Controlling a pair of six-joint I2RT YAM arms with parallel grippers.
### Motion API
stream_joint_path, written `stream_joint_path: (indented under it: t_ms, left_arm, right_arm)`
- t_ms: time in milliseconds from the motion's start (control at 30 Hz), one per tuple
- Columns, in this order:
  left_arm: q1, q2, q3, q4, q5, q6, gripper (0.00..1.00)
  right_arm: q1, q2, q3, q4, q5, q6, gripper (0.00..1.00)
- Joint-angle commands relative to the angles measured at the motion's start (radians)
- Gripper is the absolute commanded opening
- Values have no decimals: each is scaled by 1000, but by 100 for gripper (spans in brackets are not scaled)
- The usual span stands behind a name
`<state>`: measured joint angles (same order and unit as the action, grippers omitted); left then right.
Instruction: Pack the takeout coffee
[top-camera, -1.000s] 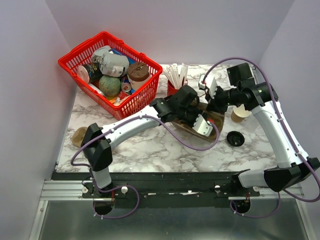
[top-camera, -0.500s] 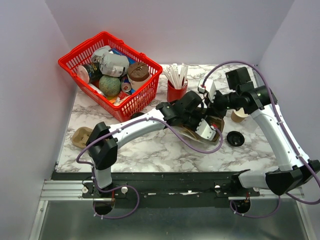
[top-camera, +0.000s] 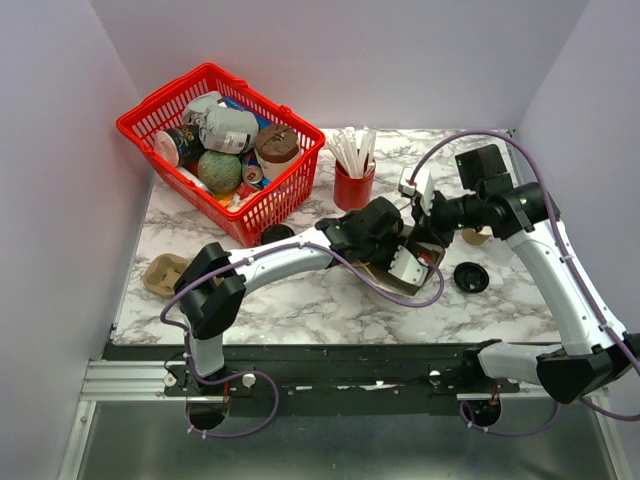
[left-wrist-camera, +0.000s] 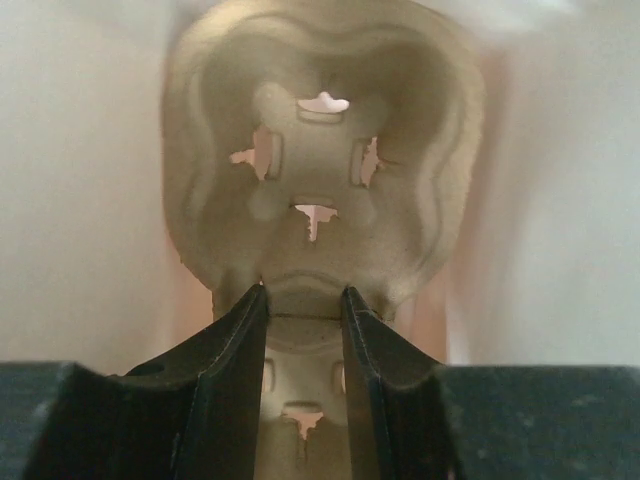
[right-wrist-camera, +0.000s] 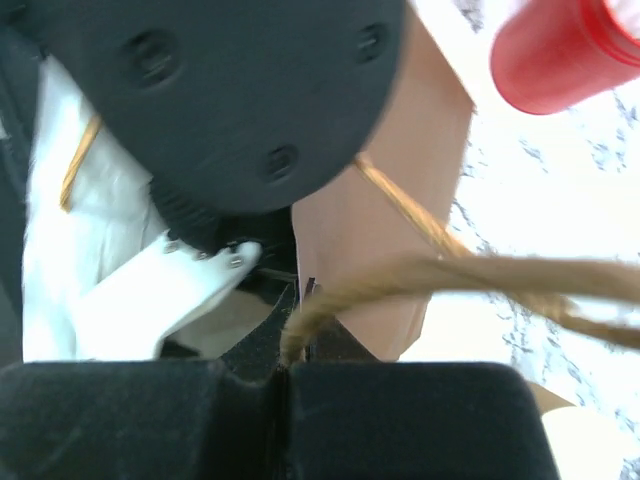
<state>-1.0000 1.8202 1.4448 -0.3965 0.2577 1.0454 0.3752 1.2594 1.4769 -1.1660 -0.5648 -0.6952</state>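
Note:
A brown paper bag (top-camera: 432, 258) lies open at mid-table. My left gripper (top-camera: 404, 262) reaches into it, shut on the middle ridge of a pulp cup carrier (left-wrist-camera: 320, 120); the left wrist view shows both fingers (left-wrist-camera: 235, 340) pinching that ridge between the bag's pale walls. My right gripper (top-camera: 432, 222) is shut on the bag's twisted paper handle (right-wrist-camera: 450, 270), holding up the bag (right-wrist-camera: 390, 250) edge. The takeout coffee (top-camera: 277, 234) shows only its round black lid beside the basket's front corner, behind my left arm and apart from both grippers.
A red basket (top-camera: 150, 128) full of groceries fills the back left. The red straw cup (top-camera: 353, 182) stands behind the bag. A lidless tan cup (top-camera: 478, 236) and a loose black lid (top-camera: 471, 277) sit right of the bag. A tan pulp piece (top-camera: 160, 273) lies at the left edge.
My left arm has moved down, pushing the carrier deeper into the bag and uncovering the black-lidded cup by the basket. The right gripper has shifted slightly nearer with the handle.

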Motion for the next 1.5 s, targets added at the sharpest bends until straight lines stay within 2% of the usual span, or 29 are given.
stream_joint_path:
  t_ms: [0,300,600,867,900,967,1000,1067,1100,1333,1400,1467]
  left_arm:
    - [-2,-1,-41,174,12,-59,0]
    - [0,28,-78,171,38,-42,0]
    - [0,88,-44,153,-11,14,0]
    - [1,105,-47,203,-28,-8,0]
    - [1,103,-49,208,-29,-16,9]
    - [1,99,-57,205,-31,-25,15]
    - [3,84,-64,215,-25,-28,23]
    - [8,59,-107,252,-12,-57,31]
    - [11,33,-119,290,-3,-70,39]
    - [18,-9,-136,357,-9,-120,61]
    - [20,-13,-138,361,-8,-125,71]
    - [26,-18,-141,361,3,-128,76]
  right_arm:
    - [10,-38,-18,-41,-127,-18,1]
    - [10,-20,11,-34,-174,0,1]
    - [21,-26,-10,-15,-198,36,1]
    - [24,-31,-24,-23,-207,37,1]
    - [24,-31,-24,-27,-204,36,1]
    - [24,-32,-27,-29,-190,34,0]
    - [24,-32,-27,-26,-185,37,1]
    - [24,-31,-29,-20,-170,40,0]
    - [24,-28,-27,-17,-167,40,1]
    - [24,-9,-13,0,-150,53,1]
    - [24,-11,-13,5,-142,53,1]
    - [24,-12,-15,6,-135,53,0]
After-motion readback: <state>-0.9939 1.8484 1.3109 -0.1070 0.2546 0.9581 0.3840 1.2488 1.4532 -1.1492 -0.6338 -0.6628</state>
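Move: The two-cup carton tray is pinched in the left fingers inside the paper bag. The bag's floor, where it is going, lies about 9 cm below that hand, some 3 cm right and 2 cm back. From this hand the black lid is about 18 cm right and level, the paper cup 19 cm right and 9 cm ahead, and the red straw holder 11 cm left and 18 cm ahead, all some 9 cm lower. From the right hand, on the rim, the bag's floor is about 21 cm below, 3 cm left and 1 cm ahead. The carton tray, still pinched at its middle bridge, is eased deeper into the bag as the left hand goes down about 2.5 cm and some 2 cm right, slightly forward. There the hand all but halts, then its fingers spread and let go of the tray. The right hand keeps its shut pinch on the bag's rim, drawing back about 1.5 cm with a little shift left. ##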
